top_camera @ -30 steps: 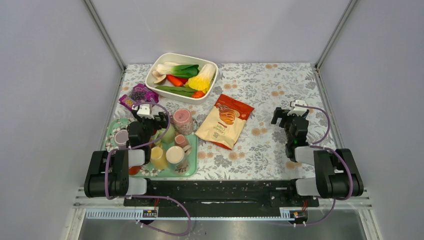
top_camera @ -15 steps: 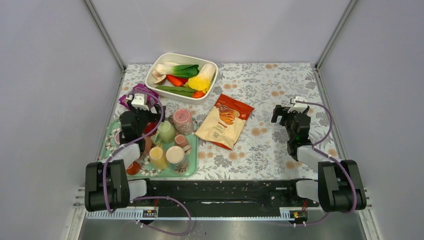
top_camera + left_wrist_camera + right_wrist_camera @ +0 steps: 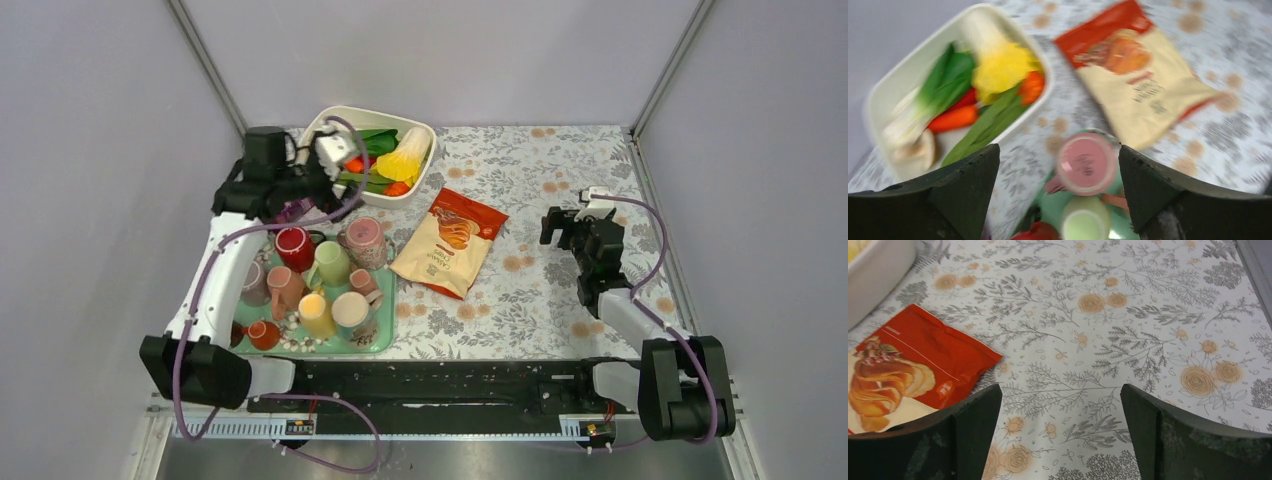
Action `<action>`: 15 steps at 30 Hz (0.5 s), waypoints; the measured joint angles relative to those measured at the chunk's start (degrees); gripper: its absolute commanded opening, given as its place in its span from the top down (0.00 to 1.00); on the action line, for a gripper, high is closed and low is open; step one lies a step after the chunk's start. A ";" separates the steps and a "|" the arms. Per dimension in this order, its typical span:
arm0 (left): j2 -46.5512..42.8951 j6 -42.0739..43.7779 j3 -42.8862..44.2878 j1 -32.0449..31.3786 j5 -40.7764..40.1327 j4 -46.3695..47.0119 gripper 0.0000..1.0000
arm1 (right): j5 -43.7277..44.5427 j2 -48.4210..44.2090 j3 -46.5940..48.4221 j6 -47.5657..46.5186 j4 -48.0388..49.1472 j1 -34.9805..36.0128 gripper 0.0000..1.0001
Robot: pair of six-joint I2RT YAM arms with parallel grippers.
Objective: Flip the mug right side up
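Note:
A pink mug [image 3: 365,243] stands upside down at the far right corner of the green tray [image 3: 386,332]. In the left wrist view its pink base [image 3: 1087,162] faces up with a printed mark, and its handle points left. My left gripper [image 3: 335,165] is open and empty. It is raised high above the near edge of the white dish, and the pink mug shows far below between its fingers [image 3: 963,190]. My right gripper [image 3: 560,228] is open and empty, low over the tablecloth at the right [image 3: 1060,440].
Several other mugs crowd the tray: red [image 3: 293,245], light green [image 3: 333,265], yellow [image 3: 316,312], cream [image 3: 350,308]. A white dish [image 3: 424,132] of vegetables sits at the back. A chip bag [image 3: 450,240] lies right of the tray. A purple packet [image 3: 278,190] lies behind it.
My left arm has risen from low over the tray and swung back and right, up beside the white dish. The right gripper has barely moved. The mugs have not moved.

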 measured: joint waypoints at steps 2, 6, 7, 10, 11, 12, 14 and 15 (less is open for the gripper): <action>2.89 6.56 6.12 -7.45 -1.49 -10.95 0.14 | -1.90 -1.09 0.94 0.83 -0.66 0.00 0.01; 8.70 9.73 10.29 -22.25 -8.90 -27.36 0.32 | -6.56 -1.64 2.16 2.05 -1.57 0.00 0.01; 11.13 9.01 11.43 -25.22 -10.82 -30.42 0.34 | -7.28 -1.64 2.51 2.43 -2.25 0.00 0.01; 18.86 5.75 13.18 -32.92 -16.04 -36.24 0.39 | -9.11 -1.64 3.54 3.28 -4.37 0.00 0.01; 20.85 4.72 12.94 -34.40 -17.49 -37.40 0.40 | -9.66 -1.64 3.85 3.54 -4.92 0.00 0.01; 22.49 3.74 12.31 -35.58 -18.97 -37.97 0.40 | -10.10 -1.64 4.07 3.87 -5.29 0.00 0.01; 25.38 1.18 10.01 -37.48 -22.56 -39.19 0.40 | -10.64 -1.64 4.39 4.42 -5.75 0.00 0.01; 26.21 0.33 9.05 -38.01 -23.96 -39.52 0.40 | -11.04 -1.64 4.48 4.68 -5.97 0.00 0.01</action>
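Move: The upturned greyish-white mug, at the tray's near right, lies about 19 cm back, 6 cm right and 25 cm below the left hand. At much the same depth below that hand, the yellow mug is about 19 cm back and 2 cm left, the small pink mug 12 cm back and 8 cm right, and the big pink mug 4 cm back and 9 cm right. From the right hand the greyish-white mug is some 20 cm back, 46 cm left and 9 cm down. The greyish-white mug is approached from above: the empty left hand sweeps down about 17 cm, back some 15 cm and to the right, easing slightly left at the end. On the way the wrist swings roughly 60 degrees, from pointing forward-right to pointing down near the mug's handle, and the fingers narrow partway. The right hand, still open and empty, drifts left and a little up, turning slightly counter-clockwise. ##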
